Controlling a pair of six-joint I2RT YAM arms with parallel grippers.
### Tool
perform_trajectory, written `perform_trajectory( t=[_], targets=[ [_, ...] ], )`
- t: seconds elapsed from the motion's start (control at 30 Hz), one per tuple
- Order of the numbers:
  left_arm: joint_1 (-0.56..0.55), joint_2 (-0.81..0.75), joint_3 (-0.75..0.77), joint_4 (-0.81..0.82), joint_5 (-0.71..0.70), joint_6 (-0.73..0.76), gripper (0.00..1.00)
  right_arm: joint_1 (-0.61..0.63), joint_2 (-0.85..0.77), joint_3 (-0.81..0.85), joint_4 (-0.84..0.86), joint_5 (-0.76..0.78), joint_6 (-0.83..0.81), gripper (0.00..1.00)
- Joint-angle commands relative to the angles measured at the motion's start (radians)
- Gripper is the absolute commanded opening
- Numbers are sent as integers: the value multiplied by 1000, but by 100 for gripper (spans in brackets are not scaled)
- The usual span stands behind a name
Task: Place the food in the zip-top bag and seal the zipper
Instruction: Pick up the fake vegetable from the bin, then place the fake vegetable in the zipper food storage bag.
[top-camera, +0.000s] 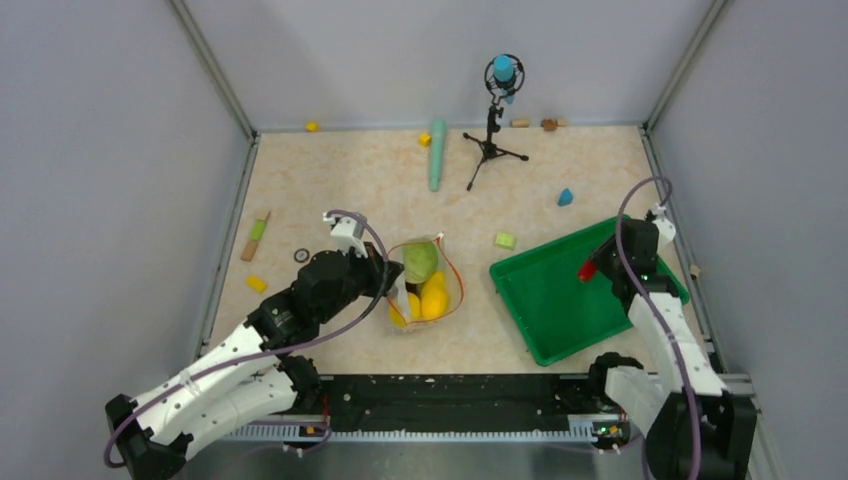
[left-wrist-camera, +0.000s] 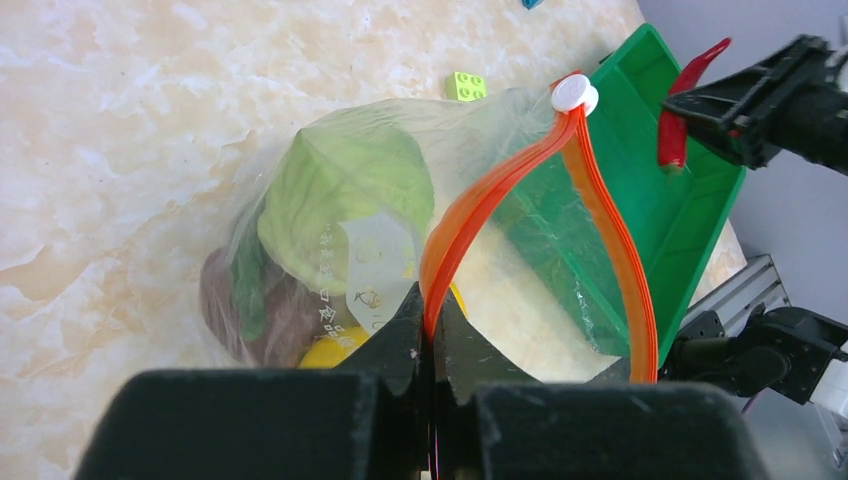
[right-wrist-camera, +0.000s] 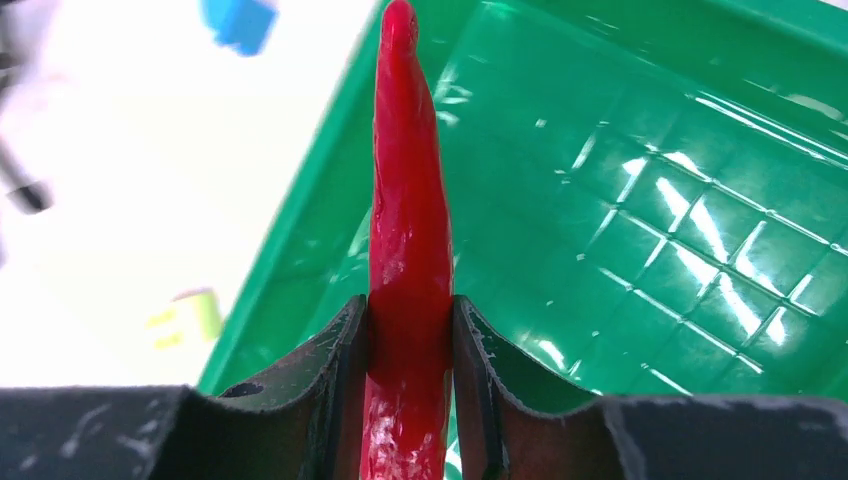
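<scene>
The clear zip-top bag (top-camera: 425, 285) lies mid-table with its mouth held open toward the tray. Inside it I see a green leafy ball (left-wrist-camera: 340, 195), yellow pieces (top-camera: 433, 298) and a dark red round piece (left-wrist-camera: 235, 310). My left gripper (left-wrist-camera: 432, 322) is shut on the orange-red zipper (left-wrist-camera: 470, 215) strip, whose white slider (left-wrist-camera: 574, 94) sits at the far end. Over the green tray (top-camera: 545, 300), my right gripper (right-wrist-camera: 410, 305) is shut on the red chili (right-wrist-camera: 405, 200), which points away from the fingers and hangs above the tray floor.
A long teal stick (top-camera: 437, 152) and a small black tripod (top-camera: 490, 140) stand at the back. Small blocks lie scattered: lime (top-camera: 505, 240), blue (top-camera: 565, 197), yellow (top-camera: 257, 283). A black ring (top-camera: 301, 255) lies left of the bag. Grey walls close three sides.
</scene>
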Motion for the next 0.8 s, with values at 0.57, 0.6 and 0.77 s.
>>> perform_trajectory(
  t=[0.57,0.6,0.77],
  targets=[
    [-3,30,21,35,-36,13,0,1052,-71,263,304,-466,-235,0],
    [-3,25,15,39,-35,16,0,1070,-35,277,342,-490,-231,0],
    [-3,15,10,44,-21,15,0,1086,90,320,479,-411,-245,0]
  ],
)
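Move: The red pepper is already held in the right fingers, clear of the bin floor. From this hand the bag's open mouth lies about 41 cm to the left, 9 cm back and 7 cm higher. The green cabbage in the bag is some 42 cm left and 1 cm back; the yellow-green block is 22 cm left, 8 cm ahead. From the left hand, the mouth's middle is about 8 cm right, level ahead, 5 cm below. Lift the right gripper out of the bin with the red pepper still pinched, then sweep it some 37 cm left and about 14 cm back, climbing roughly 16 cm on the way, to the bag's open mouth. Turn the hand about 90 degrees counter-clockwise and level the fingers so they point left. Keep the left fingers shut on the bag's zipper edge, letting them dip slightly and start back up. ##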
